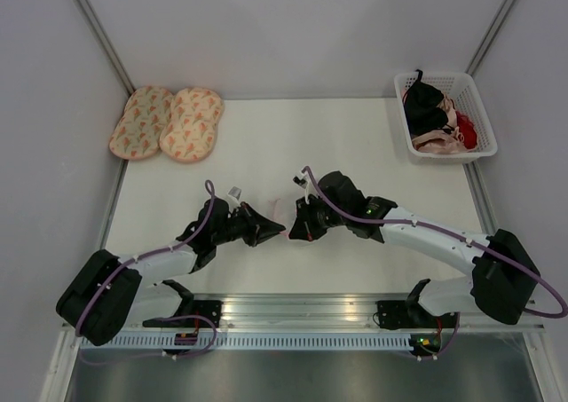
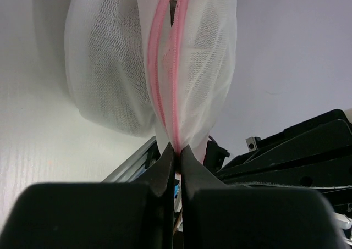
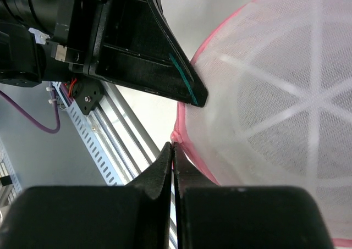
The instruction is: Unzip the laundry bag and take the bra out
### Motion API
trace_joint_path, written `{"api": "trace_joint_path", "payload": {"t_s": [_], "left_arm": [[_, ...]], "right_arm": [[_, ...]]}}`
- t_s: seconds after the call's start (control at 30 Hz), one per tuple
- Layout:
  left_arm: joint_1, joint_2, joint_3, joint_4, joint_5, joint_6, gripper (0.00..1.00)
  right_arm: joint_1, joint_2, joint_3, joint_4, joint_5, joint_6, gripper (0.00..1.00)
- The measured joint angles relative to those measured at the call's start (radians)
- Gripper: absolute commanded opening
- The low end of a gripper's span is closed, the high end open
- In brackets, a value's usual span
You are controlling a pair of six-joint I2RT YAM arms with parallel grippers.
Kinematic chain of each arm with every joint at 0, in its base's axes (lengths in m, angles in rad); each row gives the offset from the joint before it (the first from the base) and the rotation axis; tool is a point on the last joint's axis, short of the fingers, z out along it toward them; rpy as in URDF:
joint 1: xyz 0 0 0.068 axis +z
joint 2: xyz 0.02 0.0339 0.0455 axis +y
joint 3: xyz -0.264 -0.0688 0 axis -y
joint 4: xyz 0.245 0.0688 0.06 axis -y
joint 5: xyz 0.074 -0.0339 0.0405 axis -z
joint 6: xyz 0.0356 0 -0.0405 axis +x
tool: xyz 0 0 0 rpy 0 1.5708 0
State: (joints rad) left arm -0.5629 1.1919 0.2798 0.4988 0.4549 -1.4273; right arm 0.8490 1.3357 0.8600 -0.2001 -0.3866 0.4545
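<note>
The laundry bag hangs lifted between my two grippers at the table's middle, white mesh with pink trim. In the left wrist view the bag has its pink zipper running straight down into my left gripper, which is shut on the zipper seam at the bag's edge. From the right wrist the bag shows its white spoke ribs, and my right gripper is shut on the pink trim at the rim. The bra is hidden; only a dim grey shade shows through the mesh.
A white basket with black, pink and red garments stands at the back right. Two peach patterned oval pads lie at the back left. A metal rail runs along the near edge, and grey walls close in on both sides.
</note>
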Motion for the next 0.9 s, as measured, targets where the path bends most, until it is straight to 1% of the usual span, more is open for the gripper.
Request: {"api": "trace_joint_path", "payload": {"t_s": [0.2, 0.33, 0.43, 0.57, 0.67, 0.77, 0.83, 0.9], "left_arm": [[0.002, 0.003, 0.004, -0.006, -0.005, 0.013, 0.02], [0.027, -0.026, 0.041, -0.097, -0.005, 0.080, 0.02], [0.049, -0.048, 0.101, -0.197, 0.001, 0.168, 0.02], [0.063, -0.031, 0.225, -0.342, 0.046, 0.340, 0.02], [0.066, 0.051, 0.336, -0.418, 0.160, 0.490, 0.02], [0.067, 0.156, 0.426, -0.492, 0.277, 0.626, 0.02], [0.063, 0.206, 0.468, -0.562, 0.333, 0.721, 0.02], [0.055, 0.237, 0.500, -0.628, 0.367, 0.803, 0.02]], "right_arm": [[0.000, -0.002, -0.002, -0.067, 0.006, -0.035, 0.01], [0.000, 0.006, 0.003, -0.163, 0.067, -0.071, 0.01], [0.000, 0.016, 0.022, -0.264, 0.204, -0.087, 0.00], [0.001, 0.017, 0.056, -0.365, 0.428, -0.079, 0.01], [0.000, 0.021, 0.088, -0.418, 0.601, -0.066, 0.01], [-0.005, 0.050, 0.128, -0.449, 0.739, -0.059, 0.00], [-0.013, 0.080, 0.156, -0.452, 0.819, -0.062, 0.00], [-0.023, 0.103, 0.177, -0.449, 0.868, -0.066, 0.01]]}}
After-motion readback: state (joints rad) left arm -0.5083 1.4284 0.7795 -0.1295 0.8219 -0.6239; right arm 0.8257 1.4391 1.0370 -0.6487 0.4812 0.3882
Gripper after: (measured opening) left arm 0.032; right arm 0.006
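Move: Both grippers are already shut on the laundry bag's pink rim, their fingertips almost meeting. From the right hand, the left hand's pinch is about 3 cm to the left and 1 cm ahead. The bag's middle lies some 7 cm ahead of the right hand, about 1 cm left and roughly 5 cm below. From the left hand, the bag's middle is about 6 cm ahead, 1 cm to the right and 3 cm lower. Still pinching the pink rim at what looks like its zip pull, the right hand draws away from the left hand's pinch, about 14 cm right and 9 cm forward, dipping first, while its fingers tip down and swing clockwise. The left hand keeps its grip nearly in place, rising and settling slightly as it turns clockwise some 35 degrees. ##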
